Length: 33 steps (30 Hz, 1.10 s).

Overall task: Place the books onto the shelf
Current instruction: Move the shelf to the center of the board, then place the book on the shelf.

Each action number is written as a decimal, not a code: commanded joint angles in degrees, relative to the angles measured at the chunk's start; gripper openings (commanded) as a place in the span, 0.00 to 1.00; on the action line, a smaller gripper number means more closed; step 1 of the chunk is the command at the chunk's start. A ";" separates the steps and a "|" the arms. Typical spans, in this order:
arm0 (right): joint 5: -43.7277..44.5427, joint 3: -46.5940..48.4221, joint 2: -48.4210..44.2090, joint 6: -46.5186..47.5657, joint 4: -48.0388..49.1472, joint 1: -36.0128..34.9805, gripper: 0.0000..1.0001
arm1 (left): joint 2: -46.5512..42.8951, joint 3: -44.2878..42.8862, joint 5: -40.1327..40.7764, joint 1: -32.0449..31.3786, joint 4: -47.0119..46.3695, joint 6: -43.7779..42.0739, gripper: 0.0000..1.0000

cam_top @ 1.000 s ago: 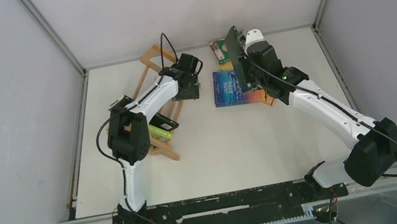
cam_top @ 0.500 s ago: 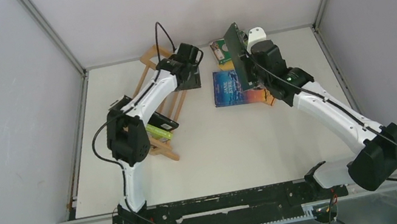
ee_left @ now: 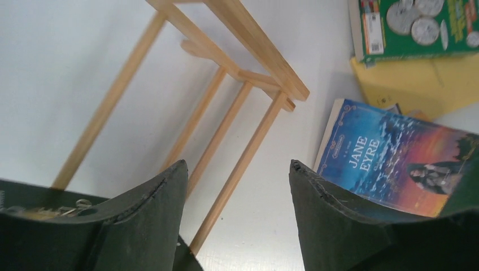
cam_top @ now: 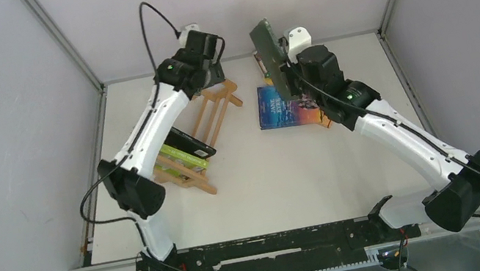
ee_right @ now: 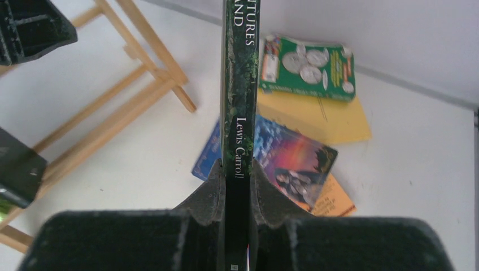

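The light-wood shelf [cam_top: 212, 114] stands at the table's left, with a black book [cam_top: 188, 143] and a lime-green book [cam_top: 180, 159] in its near end. My left gripper [cam_top: 213, 74] hangs open and empty above the shelf's far end [ee_left: 248, 73]. My right gripper [ee_right: 236, 162] is shut on the spine of a dark green Lewis Carroll book [ee_right: 239, 84], held upright on edge [cam_top: 271, 55] above the table. Below it lie a blue Jane Eyre book [cam_top: 278, 108], a green book with white circles [ee_right: 308, 66] and a plain yellow-orange one [ee_right: 330, 119].
Another orange book [ee_right: 333, 204] sticks out from under the blue one. Grey walls close in the table at the back and on both sides. The left arm's black finger [ee_right: 28, 25] shows at the top left of the right wrist view.
My left arm has lifted off the shelf and swung back towards the far wall, its jaws wider apart. My right arm has carried the held book slightly up and left.
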State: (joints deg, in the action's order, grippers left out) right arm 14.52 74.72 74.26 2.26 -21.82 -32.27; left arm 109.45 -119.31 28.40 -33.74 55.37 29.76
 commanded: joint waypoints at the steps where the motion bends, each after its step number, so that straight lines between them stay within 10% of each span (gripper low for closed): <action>1: -0.43 6.17 -2.85 3.96 11.01 -4.24 0.00 | -8.98 -2.69 7.44 -0.37 2.50 3.12 0.71; 33: -17.15 12.18 17.49 6.08 29.55 -18.52 0.00 | -44.25 18.97 23.05 -0.37 -2.90 14.89 0.70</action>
State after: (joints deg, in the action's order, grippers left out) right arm 2.20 82.26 90.67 8.75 -4.25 -50.30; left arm 65.87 -100.82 49.54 -33.76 55.64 43.62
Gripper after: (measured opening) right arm 0.164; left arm 0.703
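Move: The right gripper holds the dark green Lewis Carroll book; the shelf's middle lies about 30 cm to its left, roughly level with it in reach and some 21 cm below. The black book standing in the shelf is about 34 cm left and 5 cm nearer the base. Below the right hand, the Jane Eyre book lies about 4 cm ahead, the green puzzle book some 19 cm ahead. From the empty left hand, the shelf's middle is about 7 cm back, 9 cm left and 18 cm down. Swing the right gripper about 20 cm left towards the shelf, keeping its pinch on the green book: arch up some 7 cm, then sink back to the starting height while turning it 30 degrees counter-clockwise. Meanwhile clear the open left gripper away from the shelf, up, left and back, tipping its fingers upward. ##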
